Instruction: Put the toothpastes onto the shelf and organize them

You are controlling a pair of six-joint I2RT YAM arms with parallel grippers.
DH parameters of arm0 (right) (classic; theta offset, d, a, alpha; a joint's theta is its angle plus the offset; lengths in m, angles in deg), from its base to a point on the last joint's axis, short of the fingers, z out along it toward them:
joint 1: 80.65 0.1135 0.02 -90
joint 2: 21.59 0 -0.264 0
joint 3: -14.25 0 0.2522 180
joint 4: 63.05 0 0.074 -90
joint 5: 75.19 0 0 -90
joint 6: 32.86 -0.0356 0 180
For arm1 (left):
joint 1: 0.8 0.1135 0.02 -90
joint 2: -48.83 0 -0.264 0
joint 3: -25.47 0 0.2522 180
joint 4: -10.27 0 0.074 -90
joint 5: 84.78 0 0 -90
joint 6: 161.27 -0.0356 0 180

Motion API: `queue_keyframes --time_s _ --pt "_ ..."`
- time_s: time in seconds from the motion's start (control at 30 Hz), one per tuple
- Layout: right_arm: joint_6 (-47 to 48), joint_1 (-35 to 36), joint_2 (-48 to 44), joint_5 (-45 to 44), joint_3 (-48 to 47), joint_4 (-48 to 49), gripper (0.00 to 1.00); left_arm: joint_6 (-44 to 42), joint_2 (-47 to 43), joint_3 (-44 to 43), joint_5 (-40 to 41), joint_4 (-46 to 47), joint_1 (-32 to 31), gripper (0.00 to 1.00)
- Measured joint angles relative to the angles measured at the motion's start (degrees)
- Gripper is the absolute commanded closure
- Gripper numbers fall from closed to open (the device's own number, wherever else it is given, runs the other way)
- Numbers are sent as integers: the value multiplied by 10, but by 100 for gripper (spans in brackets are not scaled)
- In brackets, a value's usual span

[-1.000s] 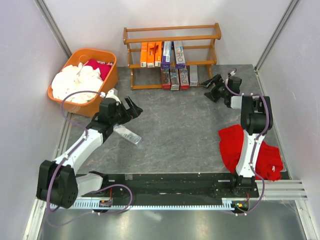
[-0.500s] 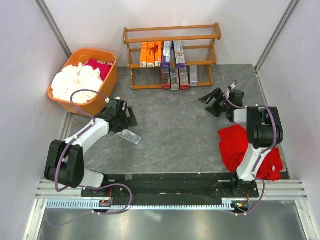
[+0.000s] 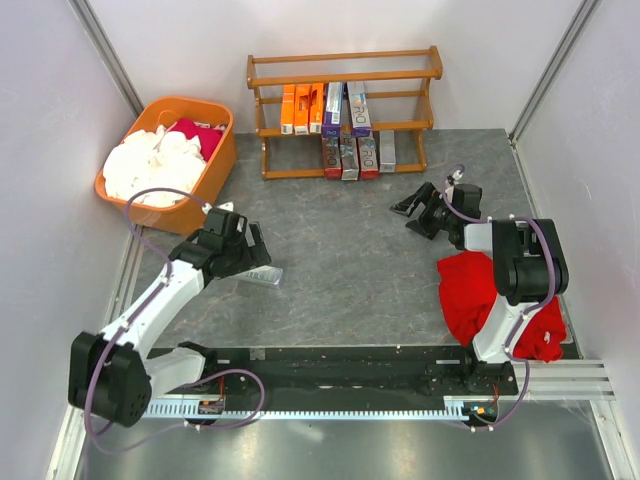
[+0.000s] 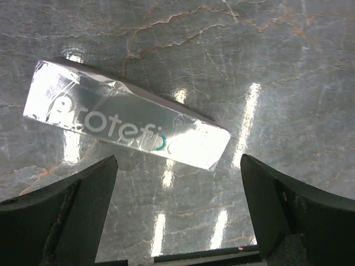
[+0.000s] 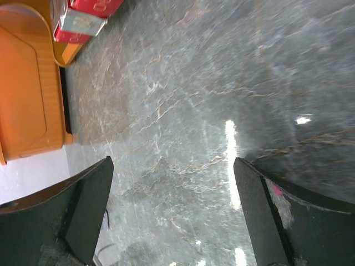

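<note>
A silver toothpaste carton (image 3: 263,275) lies flat on the grey table; the left wrist view shows it slanted (image 4: 127,123) just beyond my fingers. My left gripper (image 3: 256,262) (image 4: 178,166) hovers over its near edge, open, nothing between the fingers. The wooden shelf (image 3: 345,72) stands at the back. Its middle tier holds orange cartons (image 3: 302,108) and purple-and-white ones (image 3: 346,108). Red-and-silver cartons (image 3: 348,156) and a silver one (image 3: 387,150) stand on the bottom tier. My right gripper (image 3: 413,208) (image 5: 173,163) is open and empty, in front of the shelf's right end (image 5: 25,94).
An orange tub (image 3: 226,160) full of white and red cloth sits at the back left. A red cloth (image 3: 470,290) lies beside the right arm's base. Walls close in on both sides and behind the shelf.
My left gripper has come toward the near edge and now hangs over the silver carton. My right gripper has drawn back from the shelf. Both stayed open.
</note>
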Motion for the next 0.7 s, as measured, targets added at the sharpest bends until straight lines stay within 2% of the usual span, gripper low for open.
queue_keyframes --time_s 0.13,0.43,0.7 --pt "2 12 0 0 0 0 2 0 -30 -4 0 -22 -2 0" --pt "2 19 0 2 0 0 2 7 48 33 -1 -21 -12 0" --pt "2 21 0 6 0 -1 2 21 50 49 17 26 -12 0"
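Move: The silver Protefix toothpaste box lies under the open left hand, about 8 cm below it, some 3 cm back and 2 cm to its left. The orange basket stands roughly 24 cm ahead and 23 cm left of this hand, while the red toothpaste box at the left end of the lower shelf row is some 26 cm ahead and 20 cm right. From the right hand, the silver box is about 15 cm back and 41 cm left. Sinking over the silver toothpaste box after a brief 1 cm lift, the left hand ends about 5 cm lower, drawing back some 3.5 cm on the way and then easing 1.5 cm forward again. Its fingers tip roughly 10 degrees further downward, then come partly back, staying wide open above the box without a visible grip. ##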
